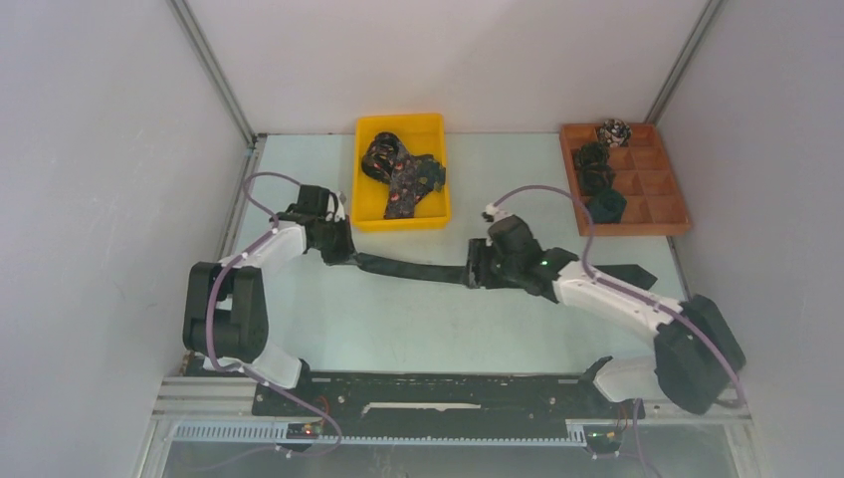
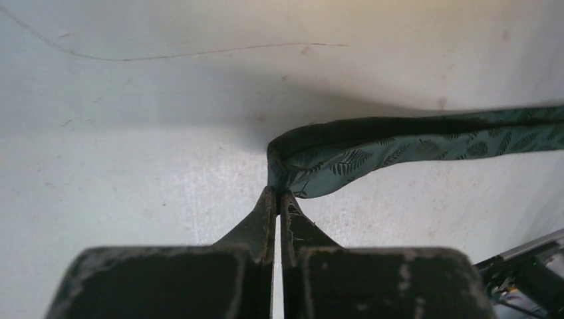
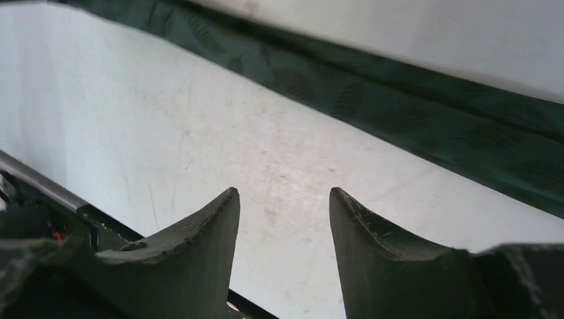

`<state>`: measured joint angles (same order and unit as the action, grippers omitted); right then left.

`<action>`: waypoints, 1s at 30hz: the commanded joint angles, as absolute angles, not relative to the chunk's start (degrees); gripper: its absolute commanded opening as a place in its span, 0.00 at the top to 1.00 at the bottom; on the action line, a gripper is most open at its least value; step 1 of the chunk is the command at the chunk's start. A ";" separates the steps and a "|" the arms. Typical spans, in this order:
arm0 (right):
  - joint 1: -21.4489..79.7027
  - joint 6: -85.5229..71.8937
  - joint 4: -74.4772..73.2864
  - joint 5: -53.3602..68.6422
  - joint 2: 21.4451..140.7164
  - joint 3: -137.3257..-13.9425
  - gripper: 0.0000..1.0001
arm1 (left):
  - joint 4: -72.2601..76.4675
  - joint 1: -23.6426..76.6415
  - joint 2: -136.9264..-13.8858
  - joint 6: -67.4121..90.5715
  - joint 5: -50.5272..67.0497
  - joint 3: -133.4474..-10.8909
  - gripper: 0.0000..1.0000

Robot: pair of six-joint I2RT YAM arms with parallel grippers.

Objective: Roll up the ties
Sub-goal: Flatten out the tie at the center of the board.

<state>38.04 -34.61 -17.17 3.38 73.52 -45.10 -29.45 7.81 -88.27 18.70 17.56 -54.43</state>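
A dark green tie point(image 1: 413, 269) with a leaf pattern lies stretched across the table from left to right. My left gripper point(image 1: 343, 251) is shut on its folded narrow end, and the left wrist view shows the tie point(image 2: 372, 149) pinched at the fingertips of that gripper point(image 2: 278, 195). My right gripper point(image 1: 476, 271) hovers over the tie's middle. In the right wrist view this gripper point(image 3: 282, 196) is open with only bare table between its fingers, and the tie point(image 3: 399, 106) runs just beyond them. The tie's wide pointed end point(image 1: 632, 274) sticks out past the right arm.
A yellow bin point(image 1: 398, 221) at the back centre holds several loose patterned ties point(image 1: 403, 174). A brown compartment tray point(image 1: 637, 229) at the back right holds rolled ties point(image 1: 597, 169) in its left cells. White walls close in the table on three sides.
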 commanded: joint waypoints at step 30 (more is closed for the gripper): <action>56.04 -36.74 -12.49 14.06 118.29 -89.36 0.74 | -35.35 -3.14 -82.09 26.25 11.90 -46.87 1.00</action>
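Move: The narrow end of the dark green tie is already pinched in the left hand's fingers, with the yellow tray's middle about 23 cm ahead of that hand and 12 cm to its right. From the right hand, open and empty, that pinched end lies about 28 cm left, 6 cm ahead and 4 cm lower. The tie's pointed end is roughly 38 cm to the right hand's right and 3 cm ahead; the yellow tray is about 29 cm ahead and 17 cm left. The right hand sweeps some 23 cm left above the tie towards the end pinched by the left hand, dipping a little, turning about 20 degrees counter-clockwise and drawing its fingers to about half their gap without taking the cloth. Keeping its pinch, the left hand carries the tie's end left, then back towards the base and left again while sinking, ending about 5 cm left, 5 cm back and 3 cm lower, also turned counter-clockwise. ##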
